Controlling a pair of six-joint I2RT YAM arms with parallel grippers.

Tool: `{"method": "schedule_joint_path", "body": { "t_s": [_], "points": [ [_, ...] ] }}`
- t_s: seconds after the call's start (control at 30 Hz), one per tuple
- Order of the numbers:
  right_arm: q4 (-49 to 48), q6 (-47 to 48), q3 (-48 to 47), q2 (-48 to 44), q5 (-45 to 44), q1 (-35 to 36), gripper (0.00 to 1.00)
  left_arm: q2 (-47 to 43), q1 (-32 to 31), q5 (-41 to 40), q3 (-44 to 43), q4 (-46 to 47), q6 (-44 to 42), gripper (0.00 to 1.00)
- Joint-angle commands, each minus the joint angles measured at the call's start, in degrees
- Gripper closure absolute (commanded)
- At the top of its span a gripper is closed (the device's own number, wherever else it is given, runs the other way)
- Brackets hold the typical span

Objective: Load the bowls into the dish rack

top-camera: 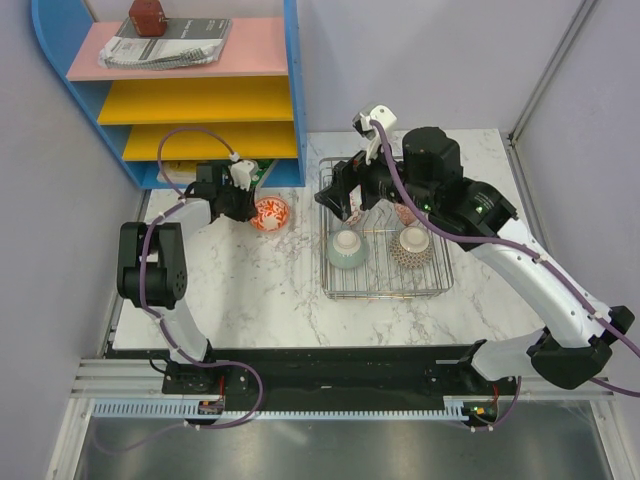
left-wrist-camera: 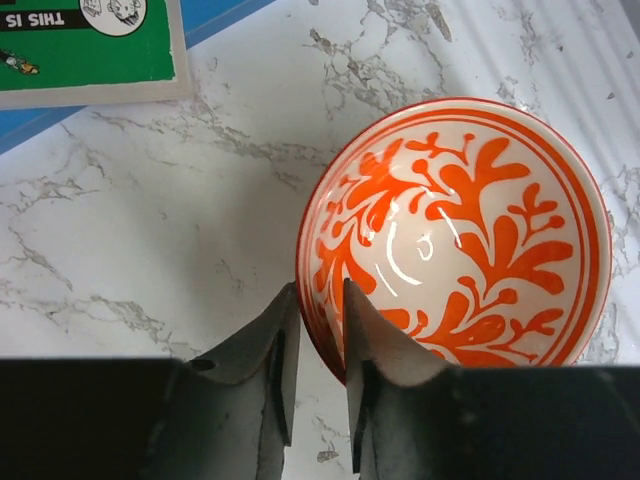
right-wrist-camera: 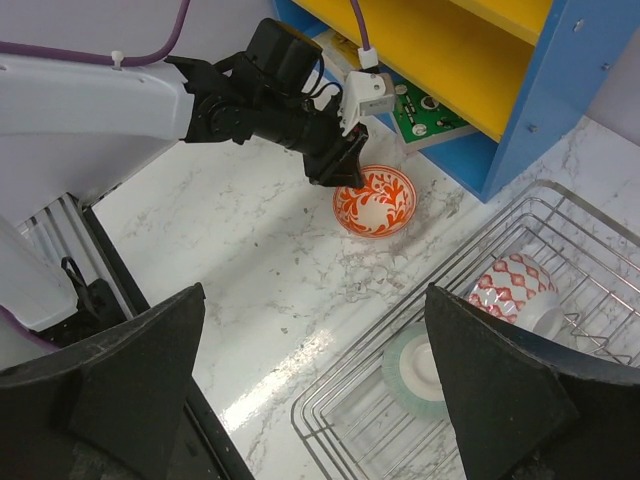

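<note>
A red-and-white patterned bowl stands upright on the marble table, left of the dish rack. My left gripper is closing on its near rim, one finger outside and one inside. In the rack, upside down, lie a pale green bowl and a beige mesh-patterned bowl. Another red-patterned bowl lies on its side there. My right gripper hovers open over the rack's left edge, holding nothing.
A blue shelf unit with yellow shelves stands at the back left, just behind the bowl. A green printed card sticks out from under its lowest shelf. A spiral notebook lies on its pink top. Grey walls enclose the table.
</note>
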State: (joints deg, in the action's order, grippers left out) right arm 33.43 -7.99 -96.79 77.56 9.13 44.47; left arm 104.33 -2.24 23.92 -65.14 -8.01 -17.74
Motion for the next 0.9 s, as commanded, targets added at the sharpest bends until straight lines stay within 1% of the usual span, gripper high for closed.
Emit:
{"method": "schedule_joint_path", "body": {
  "t_s": [0.0, 0.03, 0.1, 0.27, 0.43, 0.5, 0.7, 0.83, 0.87],
  "points": [
    [-0.9, -1.8, -0.2, -1.2, -1.0, 0.4, 0.02, 0.4, -0.8, 0.0, -2.1, -1.3, -0.5, 0.77],
    [-0.9, -1.8, -0.1, -1.3, -1.2, 0.5, 0.02, 0.3, -0.9, -0.1, -2.0, -1.4, -0.5, 0.86],
    [-1.1, -1.2, 0.1, -1.2, -1.3, 0.6, 0.02, 0.1, -1.1, -0.1, -1.7, -1.7, -0.8, 0.98],
    [-1.2, 0.9, -0.2, -1.2, -3.4, 0.5, 0.02, -1.2, -1.2, -0.2, -0.9, -2.2, -1.5, 0.98],
    [-1.2, -0.4, 0.1, -2.8, 2.3, 0.6, 0.02, -3.3, -1.2, 0.4, 0.1, -2.8, -1.9, 0.98],
    [-1.0, -0.2, -0.2, -2.2, 2.3, 0.6, 0.02, -4.5, -1.2, 0.9, 1.0, -3.1, -2.0, 0.98],
    [-2.0, 2.8, 1.5, -1.8, -5.0, 0.5, 0.02, -9.1, -1.2, 4.0, 3.2, -5.3, -3.0, 0.98],
    [-2.5, 7.4, 5.9, -0.5, -7.2, 0.6, 0.02, -14.9, -1.3, 8.4, 5.4, -7.4, -3.6, 0.98],
    [-2.3, 10.1, 6.6, -0.4, -7.7, 0.5, 0.02, -17.6, -1.3, 10.4, 6.3, -7.6, -3.7, 0.98]
  ]
}}
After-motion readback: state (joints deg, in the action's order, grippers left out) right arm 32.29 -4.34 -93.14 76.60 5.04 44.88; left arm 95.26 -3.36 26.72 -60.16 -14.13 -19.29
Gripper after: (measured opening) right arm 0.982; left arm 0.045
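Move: The left hand's part-closed fingers already straddle the near-left rim of the orange-patterned bowl, whose middle lies about 6 cm to the right, 1 cm ahead and 2 cm below. The green book stands some 13 cm straight ahead of this hand; in the rack, the green bowl is about 29 cm to the right and 9 cm back, the red-patterned bowl 30 cm to the right and 3 cm ahead. From the raised, empty right hand the orange-patterned bowl lies roughly 18 cm ahead, 17 cm left and 38 cm down. The left fingers shut fully on the left rim of the orange-patterned bowl, one inside and one outside, while the hand shifts about 1 cm to the right and a little up. Keeping that pinch and nearly the same wrist tilt, it hesitates briefly, then draws the bowl back towards the robot by about 4.5 cm with gathering speed, rising to some 2 cm above its start, while the open right hand waits high over the rack and only at the end starts to dip by about 2 cm. ##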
